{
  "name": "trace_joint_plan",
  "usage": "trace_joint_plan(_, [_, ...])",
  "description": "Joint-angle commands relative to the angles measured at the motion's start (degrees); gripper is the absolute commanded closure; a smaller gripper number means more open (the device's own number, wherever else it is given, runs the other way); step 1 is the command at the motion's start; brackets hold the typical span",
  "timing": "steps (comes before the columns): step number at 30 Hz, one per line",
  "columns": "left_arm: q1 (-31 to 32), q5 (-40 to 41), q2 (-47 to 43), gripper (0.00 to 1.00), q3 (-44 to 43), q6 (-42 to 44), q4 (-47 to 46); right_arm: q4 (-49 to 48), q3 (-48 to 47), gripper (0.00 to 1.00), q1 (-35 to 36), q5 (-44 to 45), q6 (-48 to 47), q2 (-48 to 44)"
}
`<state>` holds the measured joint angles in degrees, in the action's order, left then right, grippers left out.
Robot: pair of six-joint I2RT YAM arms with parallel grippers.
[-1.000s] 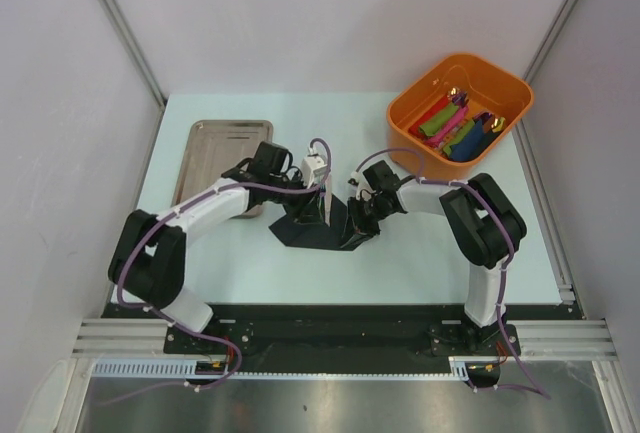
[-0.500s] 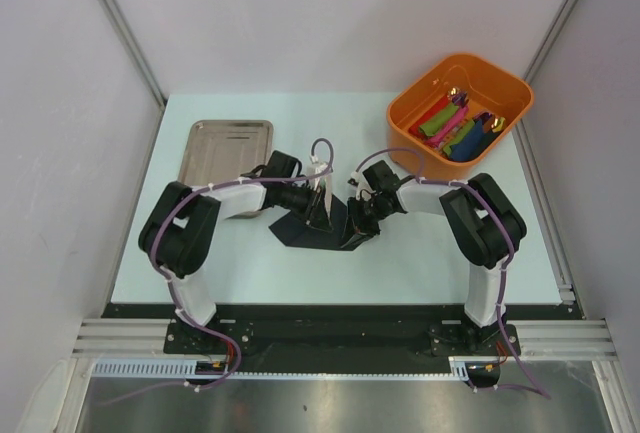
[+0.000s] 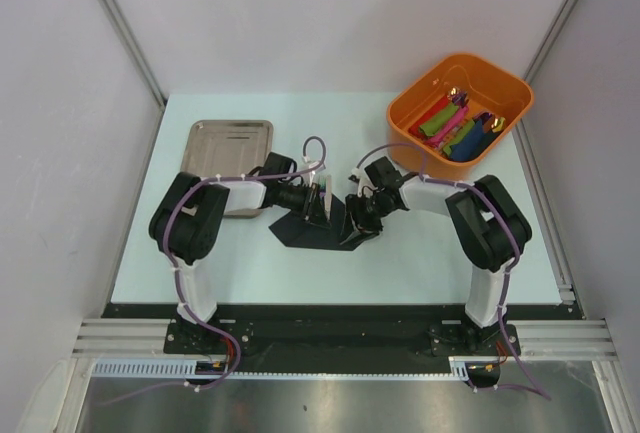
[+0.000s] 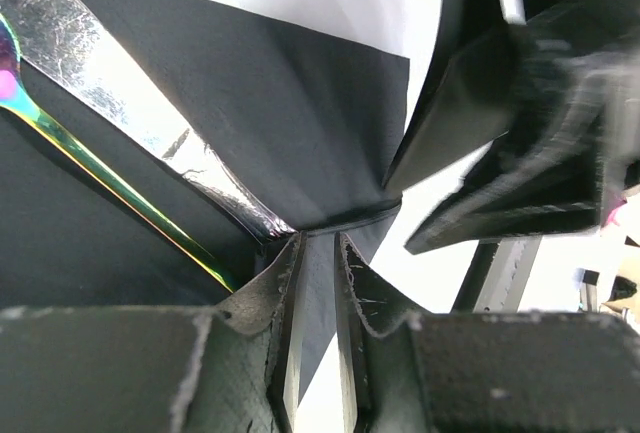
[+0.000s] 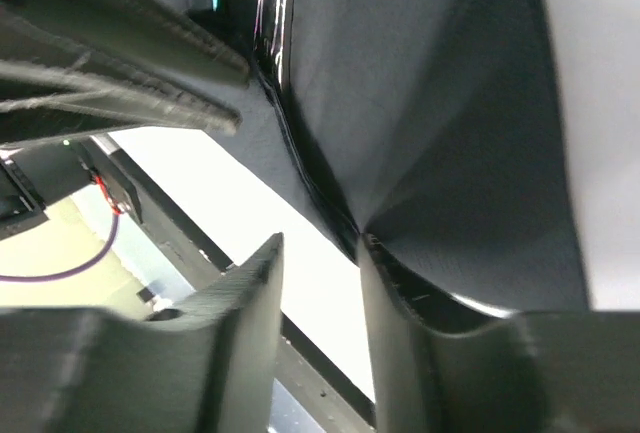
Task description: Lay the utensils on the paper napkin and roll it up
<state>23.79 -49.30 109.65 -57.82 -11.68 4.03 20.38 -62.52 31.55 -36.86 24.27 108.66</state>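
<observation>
The black paper napkin (image 3: pixel 305 233) lies partly folded at the table's middle, between both grippers. My left gripper (image 3: pixel 320 203) is over its middle. In the left wrist view my left gripper (image 4: pixel 318 245) is shut on a raised fold of the napkin (image 4: pixel 290 103). An iridescent utensil handle (image 4: pixel 110 188) and a shiny knife blade (image 4: pixel 130 108) lie on the napkin. My right gripper (image 3: pixel 358 217) is at the napkin's right side. In the right wrist view my right gripper (image 5: pixel 320 248) is open, one finger against the napkin's (image 5: pixel 450 103) folded edge. Utensil shafts (image 5: pixel 270 13) show at the top.
A steel tray (image 3: pixel 225 141) lies at the back left. An orange bin (image 3: pixel 404 103) at the back right holds coloured napkin rolls (image 3: pixel 450 125) with gold-tipped cutlery. The two grippers are close together over the napkin.
My left arm's elbow has swung in toward the middle, and its gripper has come down lower onto the napkin's middle. The right arm has barely moved.
</observation>
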Motion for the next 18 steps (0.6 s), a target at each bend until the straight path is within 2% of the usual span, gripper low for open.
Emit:
trace_joint_plan(1, [-0.5,-1.77,0.92,0.79,0.52,-0.62,-2.45,3.95,-2.34,0.48,-2.01,4.77,-3.44,-5.47])
trace_joint_plan(9, [-0.76,-1.5,1.36,0.8,-0.1,-0.1,-1.84,8.0,-2.61,0.26,-3.16,12.77,-6.34,-7.24])
trace_joint_plan(18, [-1.2,-1.41,1.71,0.81,0.08,-0.09,-2.19,8.89,-3.31,0.28,-3.16,18.84,-6.34,-4.43])
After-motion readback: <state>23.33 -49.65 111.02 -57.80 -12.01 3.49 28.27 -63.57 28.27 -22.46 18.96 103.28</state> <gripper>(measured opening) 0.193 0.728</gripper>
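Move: For the opening right hand, the napkin's right corner lies about 3 cm ahead, 4 cm to its right and 1 cm lower. The folded near edge is right under its tips, also about 1 cm down, and the knife's middle is some 7 cm ahead and 5 cm left. The left hand has the napkin's flap right under its tips; from it, the knife's middle is about 4 cm ahead and 1 cm right, the rainbow utensil about 4 cm ahead and 1 cm left. The right hand comes free of the fold it had been pinching, its already opening fingers spreading to about three-quarters open as it swings about 5 cm right and 3 cm forward, rising a little and then sinking again while the wrist tilts some 15 degrees, so the spread tips come to the napkin's right corner. The left hand stays put, fingers still nearly shut, and settles about half a centimetre onto the flap beside the knife's handle end, still holding it down. ##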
